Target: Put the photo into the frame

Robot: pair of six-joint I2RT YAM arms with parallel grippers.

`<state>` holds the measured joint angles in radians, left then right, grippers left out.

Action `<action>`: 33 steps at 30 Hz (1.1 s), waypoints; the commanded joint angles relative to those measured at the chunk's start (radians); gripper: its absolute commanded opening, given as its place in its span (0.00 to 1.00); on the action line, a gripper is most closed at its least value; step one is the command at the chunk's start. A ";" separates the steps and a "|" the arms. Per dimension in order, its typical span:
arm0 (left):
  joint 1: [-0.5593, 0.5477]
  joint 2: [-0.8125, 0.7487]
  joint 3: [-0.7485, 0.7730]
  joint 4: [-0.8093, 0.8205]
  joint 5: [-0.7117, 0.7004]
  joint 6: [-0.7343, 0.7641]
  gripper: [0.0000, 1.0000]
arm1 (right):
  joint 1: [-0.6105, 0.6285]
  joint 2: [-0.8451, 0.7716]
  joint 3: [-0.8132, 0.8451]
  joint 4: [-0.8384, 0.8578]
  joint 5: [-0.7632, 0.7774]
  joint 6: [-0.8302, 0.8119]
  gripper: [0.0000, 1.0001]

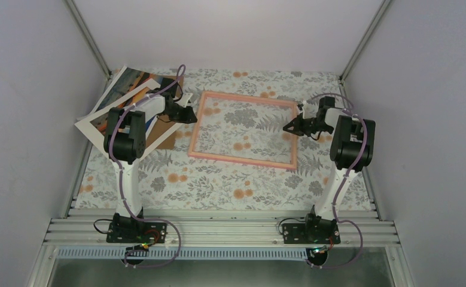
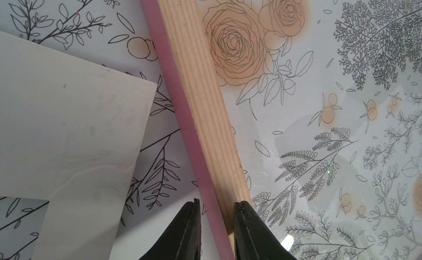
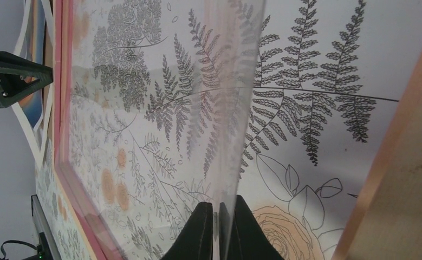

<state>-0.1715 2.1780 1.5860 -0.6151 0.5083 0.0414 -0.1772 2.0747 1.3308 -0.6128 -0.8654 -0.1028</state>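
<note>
The pink frame (image 1: 243, 159) lies flat on the flowered cloth, mid-table. My left gripper (image 1: 189, 115) is shut across its left rail; in the left wrist view the black fingers (image 2: 189, 227) straddle the pink-and-wood rail (image 2: 197, 97). My right gripper (image 1: 291, 127) is at the frame's right side, shut on the edge of a clear pane (image 3: 170, 108) that is tilted up out of the frame; the thin pane runs between its fingertips (image 3: 200, 222). The photo (image 1: 125, 81), an orange-and-blue print, lies at the far left corner, partly under a white mat.
A white mat border (image 1: 90, 125) and a brown cardboard sheet (image 1: 166, 139) lie overlapped left of the frame, under my left arm. The mat's corner (image 2: 62, 151) sits close beside the left rail. Grey walls enclose the table on three sides.
</note>
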 commanded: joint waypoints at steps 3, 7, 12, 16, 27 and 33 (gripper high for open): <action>-0.005 0.051 -0.012 -0.014 -0.081 0.001 0.17 | 0.004 -0.033 0.014 0.031 0.028 0.006 0.07; -0.004 0.050 -0.015 -0.014 -0.083 0.000 0.17 | 0.005 -0.034 0.023 0.023 0.039 0.007 0.22; -0.003 0.050 -0.018 -0.011 -0.083 -0.002 0.16 | 0.004 -0.047 0.042 0.006 0.067 0.000 0.36; -0.004 0.053 -0.019 -0.008 -0.084 -0.006 0.16 | 0.002 -0.065 0.055 -0.006 0.090 -0.005 0.47; -0.003 0.054 -0.021 0.001 -0.083 -0.011 0.16 | -0.029 -0.084 0.090 -0.047 0.207 -0.028 0.60; -0.005 0.054 -0.021 0.003 -0.082 -0.014 0.16 | -0.028 -0.120 0.090 -0.016 0.226 -0.038 0.58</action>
<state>-0.1726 2.1780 1.5860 -0.6144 0.5083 0.0360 -0.2001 2.0178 1.4014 -0.6483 -0.6636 -0.1127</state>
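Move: The right hand pinches the right-hand edge of the clear sheet, low inside the frame. The frame's middle lies about 14 cm to its left and 1 cm nearer the base, and the frame's right rail stands some 4 cm to its right, level with it, both about 1 cm below the hand. From the left hand, at the frame's left rail, the frame's middle is about 19 cm to the right, 5 cm back and 1 cm below. To its right by about 4 cm, slowly at first, and some 2 cm each forward and up, the right hand backs off towards the frame's right rail. Its fingers open wide from nearly shut, letting go of the clear sheet's edge, and tilt about 10 degrees to point more steeply down. The left hand stays still at the left rail, its small opening unchanged. ##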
